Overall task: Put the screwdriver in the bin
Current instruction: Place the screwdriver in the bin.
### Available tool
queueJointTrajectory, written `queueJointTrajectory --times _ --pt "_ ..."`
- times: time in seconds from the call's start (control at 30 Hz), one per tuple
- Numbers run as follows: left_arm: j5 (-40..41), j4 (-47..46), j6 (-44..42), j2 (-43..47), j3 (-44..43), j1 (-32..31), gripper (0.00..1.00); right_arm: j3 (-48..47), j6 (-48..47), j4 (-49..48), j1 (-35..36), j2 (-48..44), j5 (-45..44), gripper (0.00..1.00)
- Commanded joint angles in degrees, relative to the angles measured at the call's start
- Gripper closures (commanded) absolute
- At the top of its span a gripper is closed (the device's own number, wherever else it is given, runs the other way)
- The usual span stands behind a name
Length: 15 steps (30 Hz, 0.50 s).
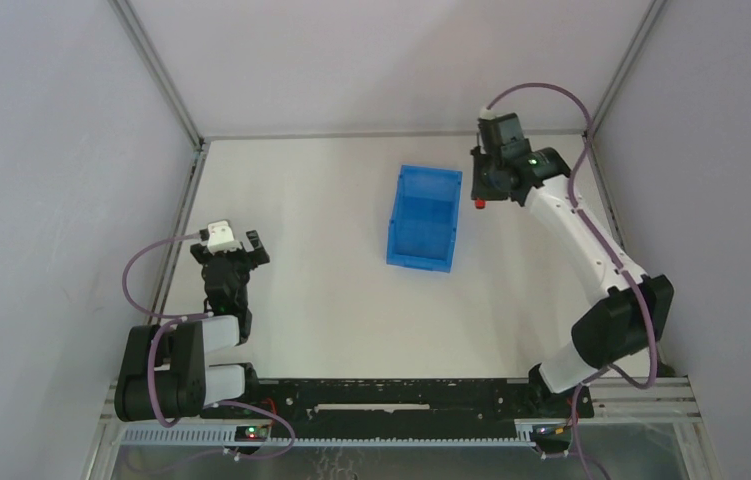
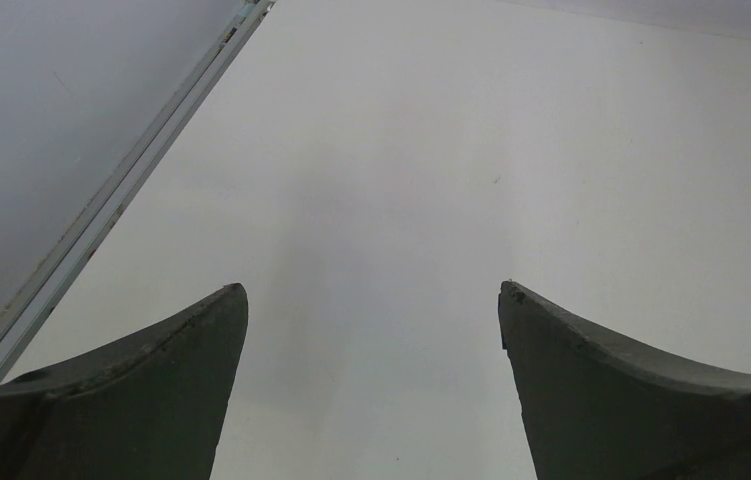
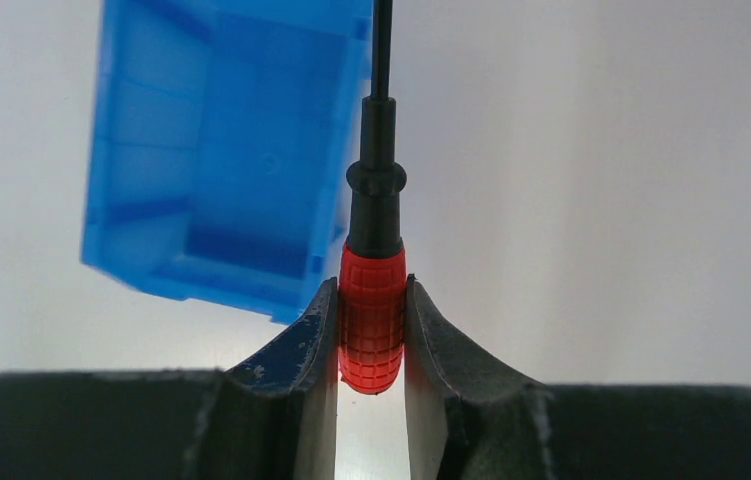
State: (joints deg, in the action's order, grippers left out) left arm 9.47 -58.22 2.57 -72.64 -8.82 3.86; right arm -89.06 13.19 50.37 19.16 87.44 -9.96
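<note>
My right gripper (image 3: 372, 290) is shut on the screwdriver (image 3: 372, 320), its red ribbed handle pinched between the two fingers and its black shaft pointing away past the bin's right wall. From above, the right gripper (image 1: 482, 200) hangs just right of the blue bin (image 1: 424, 218), with the red handle (image 1: 480, 203) showing at its tip. The bin (image 3: 221, 150) lies open-topped to the left of the shaft in the right wrist view. My left gripper (image 1: 241, 247) stays near the table's left side, and its fingers (image 2: 171, 380) stand wide apart over bare white table.
A metal frame rail (image 2: 111, 200) runs along the table's left edge beside the left gripper. Grey walls enclose the white table (image 1: 331, 300) on three sides. Purple cables loop off both arms.
</note>
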Motion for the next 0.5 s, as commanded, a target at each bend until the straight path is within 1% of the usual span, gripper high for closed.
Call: queueJointTrajectory --times 0.0,0.27,0.47 --pt "0.9 -2.1 -0.9 0.6 -2.1 -0.3 0.00 -6.7 -0.3 2.7 4.6 4.0 -1.7 0.89" --pt "0.9 -2.1 -0.9 0.6 -2.2 -0.3 0.00 -17.3 -0.9 5.3 11.1 11.9 -1.6 0.89" --pt "0.9 -2.1 -0.9 0.6 -2.2 -0.3 0.00 -21.7 -0.8 7.0 13.3 17.0 -1.2 0.89"
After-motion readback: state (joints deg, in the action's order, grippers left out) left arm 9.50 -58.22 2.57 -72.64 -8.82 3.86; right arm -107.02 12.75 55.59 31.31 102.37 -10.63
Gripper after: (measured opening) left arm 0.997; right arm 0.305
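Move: The right hand already holds the screwdriver by its red handle, the shaft pointing forward, its middle some 4 cm ahead of the fingers. The blue bin's middle lies about 11 cm to that hand's left, roughly 5 cm farther out and 18 cm below. From the idle left hand, the bin is some 47 cm to the right, about 7 cm farther out and a little lower, around 6 cm. Leftward and nearly level, the right hand carries the screwdriver about 10 cm, from beside the bin's right wall to over its opening, easing off near the end. It drifts barely 2 cm forward and turns some 10 degrees counter-clockwise, while the fingers keep their grip on the red handle. ##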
